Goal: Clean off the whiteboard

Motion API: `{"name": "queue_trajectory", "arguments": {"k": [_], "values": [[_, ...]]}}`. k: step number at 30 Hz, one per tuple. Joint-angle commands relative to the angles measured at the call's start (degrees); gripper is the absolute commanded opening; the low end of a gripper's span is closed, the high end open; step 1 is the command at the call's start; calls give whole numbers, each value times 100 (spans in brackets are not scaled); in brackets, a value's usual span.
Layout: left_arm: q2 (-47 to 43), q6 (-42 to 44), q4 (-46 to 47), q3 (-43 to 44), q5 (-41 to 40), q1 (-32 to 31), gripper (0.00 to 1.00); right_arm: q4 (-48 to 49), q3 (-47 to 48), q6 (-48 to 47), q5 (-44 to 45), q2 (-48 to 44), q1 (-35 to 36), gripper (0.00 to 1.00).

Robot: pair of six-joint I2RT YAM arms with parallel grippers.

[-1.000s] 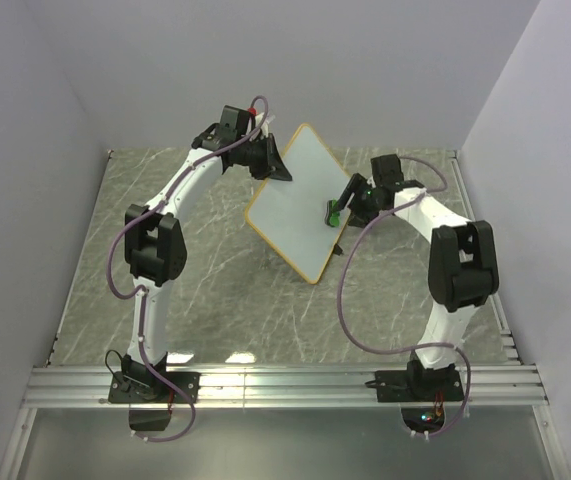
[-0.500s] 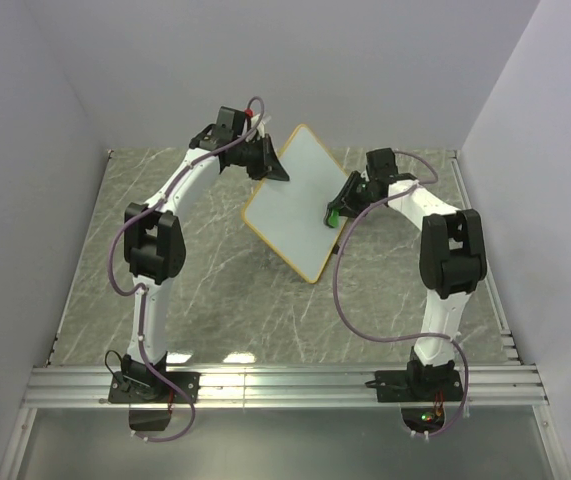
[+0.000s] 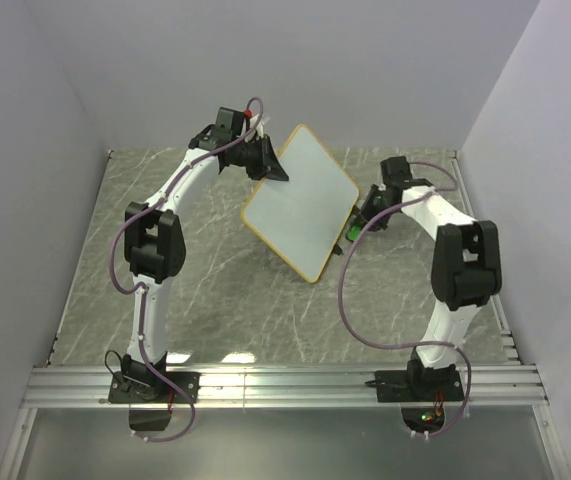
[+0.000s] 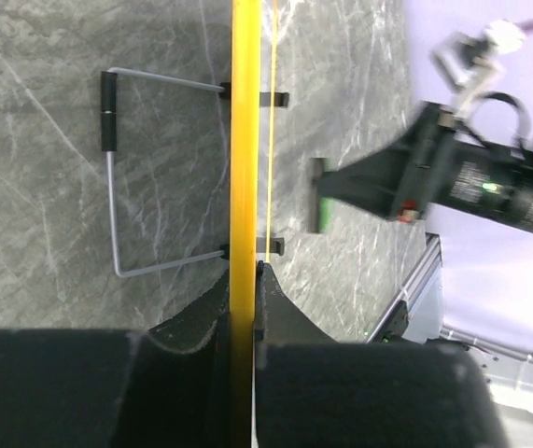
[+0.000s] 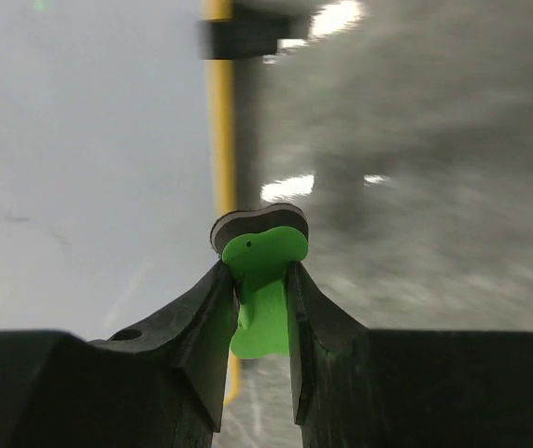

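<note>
The whiteboard (image 3: 300,205) has an orange-yellow rim and stands tilted up off the table. Its face looks plain white in the top view. My left gripper (image 3: 271,166) is shut on its upper left edge. In the left wrist view the board shows edge-on as a yellow strip (image 4: 244,140), pinched between my left gripper's (image 4: 245,276) jaws. My right gripper (image 3: 358,222) is shut on a small green eraser (image 5: 262,280) with a dark felt face. It sits just off the board's right edge, with the white face (image 5: 79,140) to its left.
The board's wire stand (image 4: 112,187) and two small black clips (image 4: 273,97) stick out from its back and edge. The grey marble table (image 3: 205,270) lies below, with side walls close by and an aluminium rail (image 3: 285,385) at the near edge.
My right gripper has slid the eraser from the board's face rightwards to just past its right edge and closed on it. The left gripper and the board have stayed nearly still.
</note>
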Motion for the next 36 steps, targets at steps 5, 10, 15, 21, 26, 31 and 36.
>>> {"name": "queue_trajectory", "arguments": {"k": [5, 10, 15, 21, 26, 31, 36], "values": [[119, 269, -343, 94, -655, -27, 26, -828, -995, -229, 1180, -1229, -228, 0], [-3, 251, -273, 120, -620, -18, 45, -714, -1884, -79, 1145, -1449, -219, 44], [-214, 216, -220, 111, -558, -18, 55, -828, -2017, -18, 1347, -1502, -219, 91], [-601, 357, -343, 138, -752, 8, 74, -1100, -1806, 53, 1435, -2108, -210, 98], [-1409, 199, -229, -91, -840, 571, 99, -1232, -1507, 26, 1461, -2829, -166, 100], [-2121, 426, -194, -634, -1348, 1168, 99, -961, -1147, -131, 1163, -3917, -43, 100], [-3140, 410, 95, -1688, -2656, 1397, 99, -504, -901, -18, 723, -4735, -25, 100]]}}
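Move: The right hand still pinches the green eraser, right at its fingertips; the bare table it is bound for lies about 12 cm back, 6 cm right and 5 cm below. From this hand the whiteboard's middle is some 12 cm left, 5 cm ahead and 2 cm up, and its nearer black clip 4 cm left, 5 cm back and 6 cm down. The left hand still grips the raised edge, the board's middle about 4 cm right, 3 cm back and 8 cm below. The right fingers let go of the green eraser on the table after carrying it about 12 cm back and 6 cm right, away from the whiteboard, and down; opened wide, that hand then climbs some 20 cm, fingertips tilting upward. Meanwhile the left hand eases the whiteboard's raised edge down about 2 cm, opens off it, then rises and swings some 15 cm left, turning counter-clockwise. ##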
